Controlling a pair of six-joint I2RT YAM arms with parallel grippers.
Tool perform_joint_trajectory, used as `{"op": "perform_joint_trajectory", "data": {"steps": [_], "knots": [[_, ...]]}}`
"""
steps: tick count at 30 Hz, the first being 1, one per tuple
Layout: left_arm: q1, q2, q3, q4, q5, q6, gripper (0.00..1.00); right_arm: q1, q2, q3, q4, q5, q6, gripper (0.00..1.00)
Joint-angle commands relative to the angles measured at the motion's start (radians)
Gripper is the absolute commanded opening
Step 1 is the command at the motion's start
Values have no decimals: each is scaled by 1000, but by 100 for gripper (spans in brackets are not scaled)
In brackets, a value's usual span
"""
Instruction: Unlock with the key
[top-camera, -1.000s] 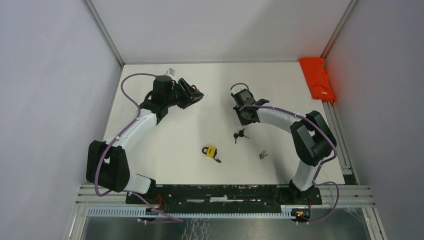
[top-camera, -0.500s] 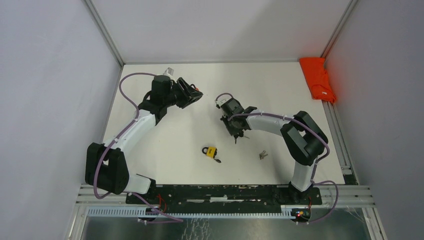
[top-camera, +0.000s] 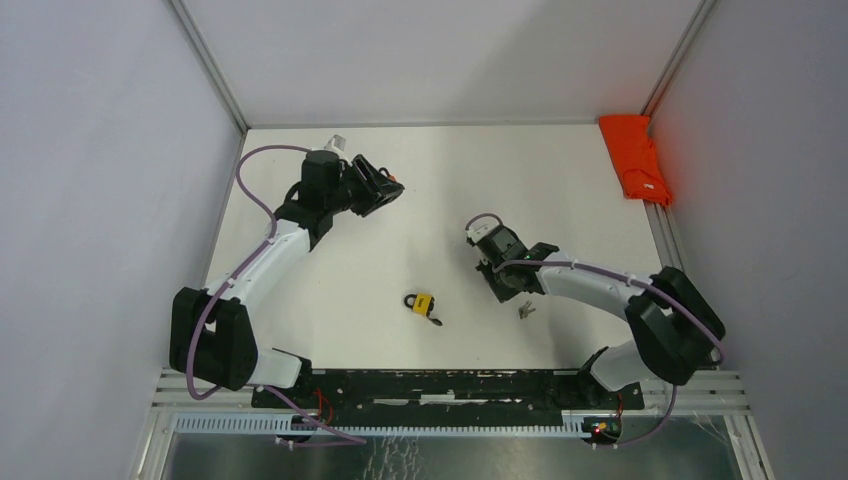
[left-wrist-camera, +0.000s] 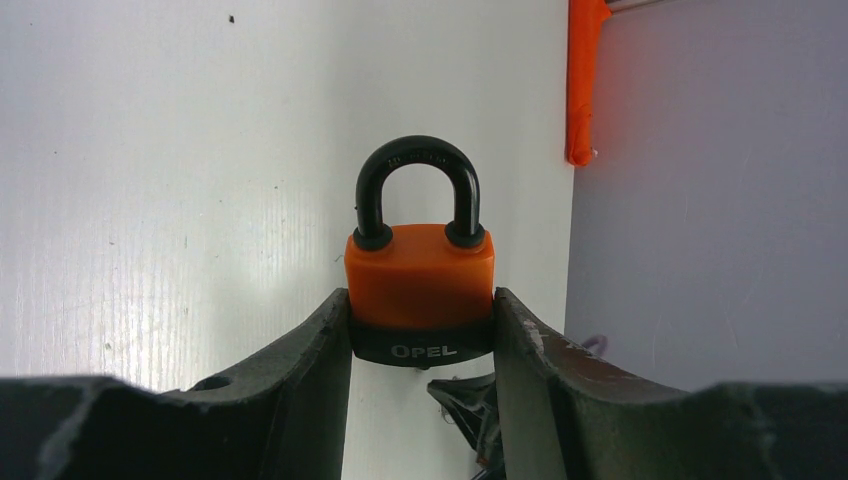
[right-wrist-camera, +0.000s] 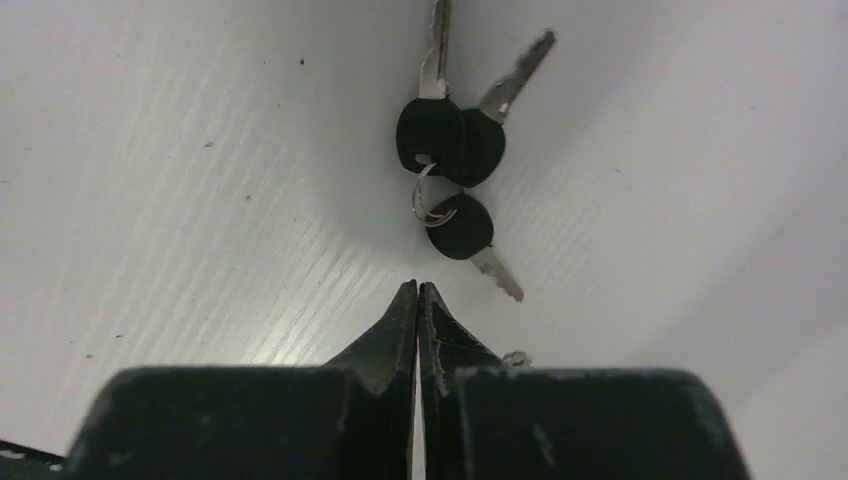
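Note:
An orange padlock (left-wrist-camera: 420, 275) with a black shackle is clamped at its black base between my left gripper's (left-wrist-camera: 420, 305) jaws, shackle pointing away. In the top view that left gripper (top-camera: 385, 187) hangs above the table's back left. A ring of three black-headed keys (right-wrist-camera: 452, 150) lies flat on the white table just beyond my right gripper (right-wrist-camera: 418, 290), whose jaws are pressed together on nothing. In the top view the right gripper (top-camera: 503, 270) sits right of centre and the keys are hidden under it.
A small yellow padlock (top-camera: 422, 303) with a key at it lies near the table's middle front. A small metal piece (top-camera: 525, 310) lies right of it. An orange cloth (top-camera: 633, 155) sits at the back right corner by the frame rail.
My right arm swung left, then came forward and right, its elbow now out to the right and its shut gripper low by the keys. The left arm barely moved.

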Motion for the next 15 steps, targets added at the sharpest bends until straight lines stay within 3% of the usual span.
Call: {"op": "perform_joint_trajectory", "data": {"steps": [1,6,15], "knots": [[6,-43,21,49,4,40,2,5,-119,34,-23,43,0,10],[7,-69,10,38,-15,43,2,6,-118,121,-42,57,-63,26],[21,-195,64,-101,-210,148,2,120,111,232,-121,162,-156,28]]}}
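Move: From the right fingertips the black-headed keys lie about 4 cm ahead, 2 cm to the left and 2 cm below. The silver keys are some 3 cm back and 4 cm to the right of those fingertips, and the yellow padlock is about 16 cm to their left and 1 cm back. From the left hand, already holding the orange padlock up high, the black-headed keys lie roughly 13 cm back, 20 cm to the right and 20 cm below. Raise the shut right gripper about 6 cm off the table, parting its fingers to roughly a quarter open, and carry it some 3 cm forward and 3 cm left over the black-headed keys, tipping the fingers slightly forward; then start sinking. Late on, ease the left gripper about 3 cm left and nearly as far up, away from the keys, keeping its hold on the orange padlock. ##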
